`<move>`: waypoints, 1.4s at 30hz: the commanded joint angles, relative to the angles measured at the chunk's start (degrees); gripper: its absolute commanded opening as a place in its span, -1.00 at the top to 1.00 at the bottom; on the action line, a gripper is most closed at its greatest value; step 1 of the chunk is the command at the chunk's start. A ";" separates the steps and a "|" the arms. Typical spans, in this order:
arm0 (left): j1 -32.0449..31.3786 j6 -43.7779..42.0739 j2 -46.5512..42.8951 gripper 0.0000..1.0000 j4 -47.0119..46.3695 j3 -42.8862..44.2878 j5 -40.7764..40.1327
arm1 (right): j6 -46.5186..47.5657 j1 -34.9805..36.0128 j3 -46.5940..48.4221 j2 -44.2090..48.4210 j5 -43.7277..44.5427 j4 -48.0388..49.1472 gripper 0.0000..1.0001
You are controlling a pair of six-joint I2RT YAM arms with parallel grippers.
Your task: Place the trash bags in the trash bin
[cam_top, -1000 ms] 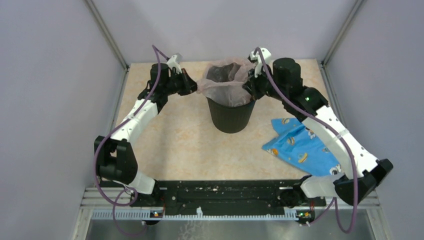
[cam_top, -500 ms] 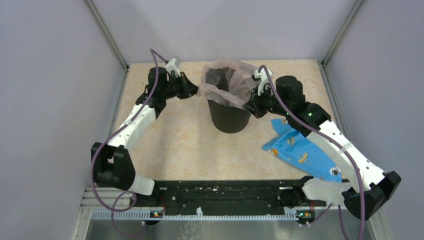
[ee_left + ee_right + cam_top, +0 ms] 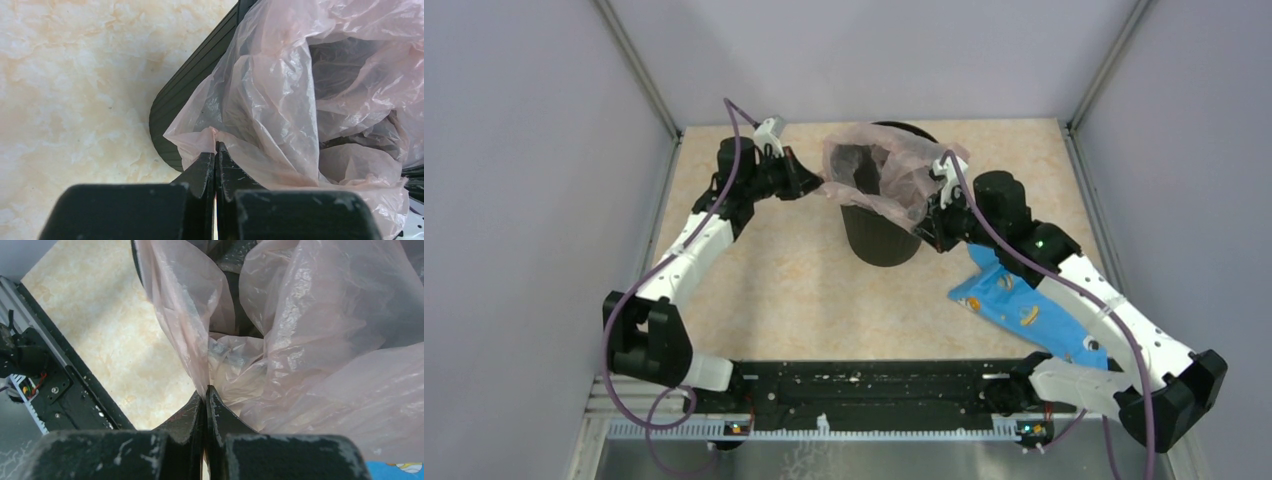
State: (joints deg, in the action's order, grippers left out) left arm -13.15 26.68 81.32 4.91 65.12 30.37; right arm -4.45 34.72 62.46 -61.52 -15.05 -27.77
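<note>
A round black trash bin stands on the table at the back centre, seen too as the ribbed trash bin wall. A translucent pale-pink trash bag hangs open over its mouth, stretched between both arms. My left gripper is shut on the bag's left edge, the film pinched at the fingertips in the left wrist view, left gripper, trash bag. My right gripper is shut on the bag's near right edge, about level with the bin's rim; right gripper, trash bag.
A blue printed cloth lies on the table right of the bin, partly under my right arm. Grey walls close the left, back and right. The black base rail runs along the near edge.
My right gripper has come down and toward the near side with its edge of the bag, pulling the film over the bin's right rim. The left gripper has shifted slightly.
</note>
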 commanded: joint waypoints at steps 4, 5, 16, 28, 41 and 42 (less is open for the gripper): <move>1.05 -2.25 -5.61 1.00 -3.71 -1.19 -2.29 | -0.21 0.69 -1.77 0.22 5.05 0.16 1.00; 1.22 -2.17 -6.20 1.00 -4.31 -1.38 -2.50 | -0.29 0.70 -1.84 -0.06 5.89 0.03 1.00; 1.98 -1.72 -10.04 1.00 -8.39 -1.50 -2.11 | -1.00 0.70 -3.36 -1.79 12.39 -0.48 1.00; 1.98 -2.59 -18.71 1.00 -13.76 -7.99 4.03 | -2.18 0.68 -4.51 -2.52 15.44 0.14 1.00; 1.98 -2.07 -16.60 1.00 -10.30 -17.97 -0.20 | -3.81 0.68 -3.78 -2.99 18.26 0.14 1.00; 1.98 -1.76 -15.28 1.00 -10.36 -17.70 0.27 | -3.86 0.65 -3.63 -2.99 18.53 0.03 1.00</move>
State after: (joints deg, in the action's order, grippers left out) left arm -11.73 25.36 62.67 -2.76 47.92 32.67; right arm -7.62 35.14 58.48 -64.14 0.62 -26.35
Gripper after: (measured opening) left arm 0.006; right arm 0.004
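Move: Both hands already hold the pink bag's mouth, roughly at rim height. The bin's middle lies about 13 cm to the left hand's right, 4 cm ahead and 12 cm below it. From the right hand the bin is some 15 cm ahead, 6 cm left and 13 cm below; the blue bag lies about 22 cm right, 3 cm back and 26 cm below. Still pinching the pink bag, the left rises 9 cm, draws back, then sinks; right sinks forward-right, turning clockwise. ##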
